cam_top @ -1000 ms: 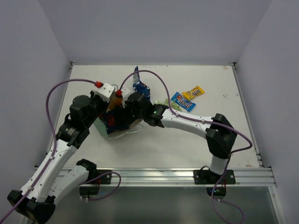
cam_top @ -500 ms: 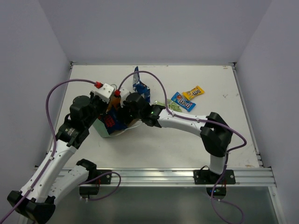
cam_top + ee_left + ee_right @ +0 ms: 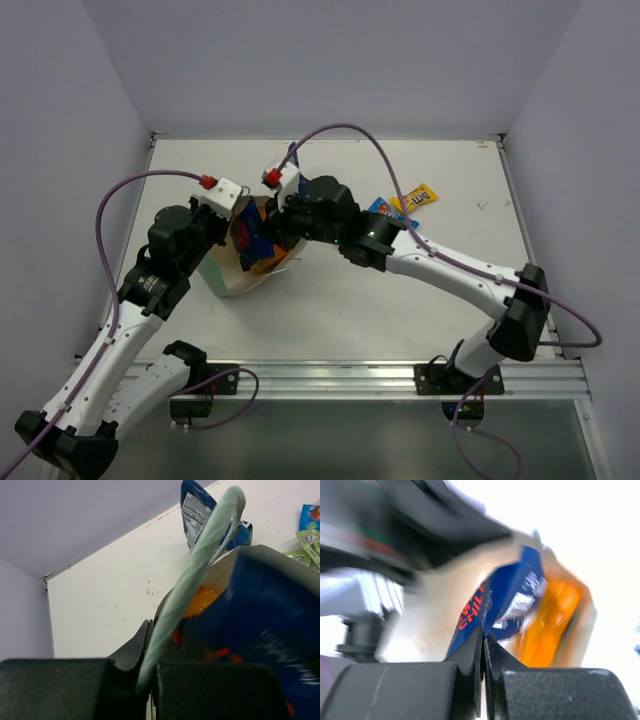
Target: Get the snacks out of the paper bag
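Note:
The mint-green paper bag lies tipped on the table with its mouth to the right. My left gripper is shut on its upper wall; in the left wrist view the green bag wall runs between the closed jaws of the left gripper. My right gripper is at the bag's mouth, shut on a dark blue chip bag. In the right wrist view the right gripper pinches the chip bag's edge, with the orange pouch beside it.
A second dark blue chip bag lies on the table behind the paper bag. Pale green sachets, a blue candy pack and a yellow candy pack lie right of the bag. White walls enclose the table.
My right arm has swung its elbow right and its wrist has risen and pulled back from the bag's mouth with the blue chip bag. The paper bag has tilted up. The left gripper kept its hold.

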Controlling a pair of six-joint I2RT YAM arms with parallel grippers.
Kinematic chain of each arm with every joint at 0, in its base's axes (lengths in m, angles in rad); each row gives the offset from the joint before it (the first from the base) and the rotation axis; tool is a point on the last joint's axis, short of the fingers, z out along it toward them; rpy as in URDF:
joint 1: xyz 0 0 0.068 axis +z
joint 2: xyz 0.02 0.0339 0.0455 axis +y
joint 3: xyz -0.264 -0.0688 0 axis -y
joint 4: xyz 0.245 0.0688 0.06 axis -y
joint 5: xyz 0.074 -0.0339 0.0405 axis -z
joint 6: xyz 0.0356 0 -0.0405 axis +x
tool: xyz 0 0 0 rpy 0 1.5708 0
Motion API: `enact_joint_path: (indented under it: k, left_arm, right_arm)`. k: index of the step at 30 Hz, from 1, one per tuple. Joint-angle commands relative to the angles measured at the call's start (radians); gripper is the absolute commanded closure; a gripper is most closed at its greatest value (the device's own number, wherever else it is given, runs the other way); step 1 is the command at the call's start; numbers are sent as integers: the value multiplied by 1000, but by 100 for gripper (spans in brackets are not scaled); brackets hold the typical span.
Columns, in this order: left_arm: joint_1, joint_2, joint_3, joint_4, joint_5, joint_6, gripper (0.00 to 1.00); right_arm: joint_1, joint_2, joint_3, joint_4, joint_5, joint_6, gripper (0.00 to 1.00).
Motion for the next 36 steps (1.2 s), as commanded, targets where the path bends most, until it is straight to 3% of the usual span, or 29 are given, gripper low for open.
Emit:
enact_joint_path:
  k: [1,5,11,17,23,32,36]
  left_arm:
    - [-2,-14,7,64,-38,9,100]
    - [-2,-20,6,58,-58,18,100]
    - [-2,-13,1,50,-85,38,100]
    - [-2,-3,-8,61,-89,39,100]
    - [-2,-9,-4,58,-58,61,100]
    - [-2,-35,16,23,-44,73,100]
    - [-2,-46,21,12,-15,75,100]
  right_arm:
    - [-18,-160,100,-25,5,-63,100]
    - [-73,-263,123,-98,19,-64,100]
    - [-263,-421,118,-151,-27,-18,100]
    - [-481,-430,97,-190,-36,44,100]
    - [-685,-263,16,-24,-134,104,100]
    - [-726,148,169,204,-312,163,100]
    - [-734,277,226,202,-281,169,100]
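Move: Out past the standing Doritos bag lies the open table spot for the dark-blue chip bag already in the right fingers: some 27 cm ahead of this hand, 19 cm to its right and 23 cm below. The Doritos bag stands about 22 cm ahead and 8 cm to the right, the green snacks about 14 cm ahead and 24 cm to the right, both some 22 cm down. From the left hand, the spot is roughly 14 cm ahead, 24 cm to the right and 25 cm below. Drawing the pinched chip bag up out of the paper bag, the right hand climbs about 20 cm while swinging some 25 cm to its right, then reaches forward and sinks steeply past the Doritos bag towards the open table, easing slightly back left. Its wrist turns clockwise about 30 degrees and the fingers stay shut. The left hand keeps hold of the paper bag's handle, nearly still. ##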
